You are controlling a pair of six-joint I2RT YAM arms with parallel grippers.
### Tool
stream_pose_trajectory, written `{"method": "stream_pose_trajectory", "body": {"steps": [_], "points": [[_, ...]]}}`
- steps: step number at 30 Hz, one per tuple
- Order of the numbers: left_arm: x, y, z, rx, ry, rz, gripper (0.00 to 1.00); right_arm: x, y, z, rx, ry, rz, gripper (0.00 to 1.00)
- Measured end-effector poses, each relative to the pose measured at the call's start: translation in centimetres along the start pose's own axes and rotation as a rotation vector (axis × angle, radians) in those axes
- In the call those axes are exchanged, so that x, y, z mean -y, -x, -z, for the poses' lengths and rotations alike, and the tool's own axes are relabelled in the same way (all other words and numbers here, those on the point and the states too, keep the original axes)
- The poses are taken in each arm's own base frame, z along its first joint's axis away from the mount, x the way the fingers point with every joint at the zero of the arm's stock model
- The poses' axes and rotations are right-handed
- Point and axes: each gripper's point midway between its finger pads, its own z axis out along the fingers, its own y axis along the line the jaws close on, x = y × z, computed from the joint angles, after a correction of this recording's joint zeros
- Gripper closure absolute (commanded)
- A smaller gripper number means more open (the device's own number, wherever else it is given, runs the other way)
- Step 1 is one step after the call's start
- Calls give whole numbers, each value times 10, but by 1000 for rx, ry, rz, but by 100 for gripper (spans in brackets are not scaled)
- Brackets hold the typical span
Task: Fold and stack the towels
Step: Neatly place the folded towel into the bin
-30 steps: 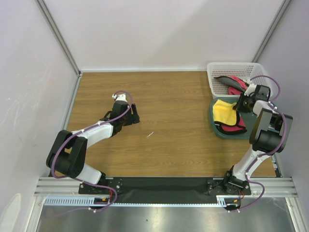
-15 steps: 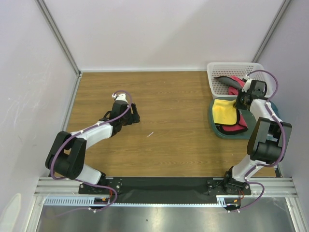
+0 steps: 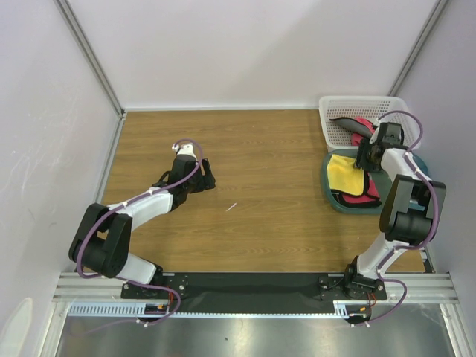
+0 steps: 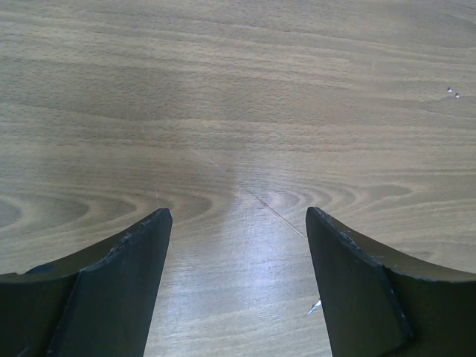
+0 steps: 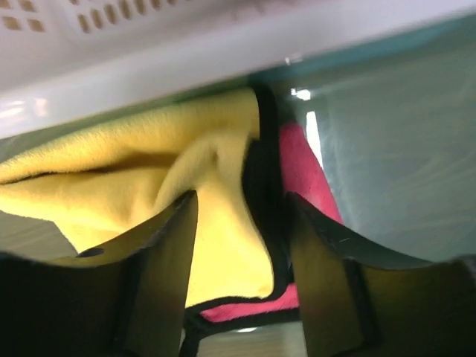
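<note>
A yellow towel (image 3: 343, 169) lies on a pink-red towel (image 3: 358, 196) in the teal tub (image 3: 329, 195) at the right. Another pink-red towel (image 3: 360, 126) is bunched in the white basket (image 3: 349, 108) behind it. My right gripper (image 3: 364, 158) hangs over the tub's far side. In the right wrist view its jaws (image 5: 242, 223) stand open, and the yellow towel (image 5: 149, 171) with its black edging lies loose between and beyond them, the pink-red towel (image 5: 301, 167) under it. My left gripper (image 3: 210, 181) rests low over bare wood, open and empty (image 4: 238, 223).
The basket's white lattice wall (image 5: 149, 37) is close above the right gripper, with the tub's teal wall (image 5: 401, 141) to its right. A small white speck (image 3: 232, 206) lies on the wooden table (image 3: 268, 149). Grey walls enclose the table on three sides.
My right gripper has gone from shut to open and shifted back toward the basket; the yellow towel now lies flatter in the tub. The left arm has not moved.
</note>
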Motion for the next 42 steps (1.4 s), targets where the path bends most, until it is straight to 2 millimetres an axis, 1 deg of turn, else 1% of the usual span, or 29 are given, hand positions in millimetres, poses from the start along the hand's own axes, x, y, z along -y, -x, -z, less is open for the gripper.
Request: {"method": "stream_pose_trajectory", "body": {"steps": [2, 3, 4, 9, 12, 15, 18, 21, 23, 25, 27, 31, 42], "points": [[0, 0, 0, -1, -1, 0, 21, 2, -7, -1, -28, -15, -19, 37], [0, 0, 0, -1, -1, 0, 20, 3, -10, -1, -38, -22, -27, 29], [0, 0, 0, -1, -2, 0, 21, 6, -12, -1, -48, -29, -45, 28], [2, -1, 0, -5, -10, 0, 21, 18, -18, 2, -72, -50, -106, 27], [3, -1, 0, -8, -16, 0, 21, 21, -23, 4, -88, -46, -139, 28], [3, -2, 0, -9, -18, 0, 21, 21, -31, 4, -112, -49, -177, 30], [3, -2, 0, -10, -18, -1, 21, 17, -52, 4, -155, -45, -248, 29], [4, -2, 1, -11, -22, 0, 21, 10, -75, 14, -182, -36, -338, 27], [4, -2, 1, -13, -25, 0, 21, 7, -79, 22, -162, -30, -386, 28], [6, -2, 1, -14, -34, 0, 21, 4, -78, 30, -129, -24, -428, 28], [7, -3, 1, -14, -42, 1, 21, 1, -71, 35, -83, -16, -466, 30], [6, -5, 4, -11, -44, 1, 20, 0, -62, 35, -33, -8, -515, 31], [4, -6, 8, -2, -48, 2, 20, 5, -65, 32, -33, -46, -553, 32]]}}
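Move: The yellow towel lies under and beside the right hand, its middle some 4 cm back, 5 cm to the left and about 5 cm below. The folded red towel shows beneath it, its middle about 9 cm back and 1 cm left of the hand; the teal bin holding both centres roughly 6 cm back and 6 cm right. The white basket stands about 12 cm ahead, 2 cm right. From the left hand the yellow towel is some 41 cm to the right, 1 cm ahead. No clear touch shows as the right hand, fingers already part open, spreads them wider and draws back about 7 cm along the yellow towel's black-hemmed right side to above its near right corner. It dips some 3.5 cm on the way, then rises about 2 cm, while the wrist swings clockwise nearly 30 degrees and rolls its left side up. ##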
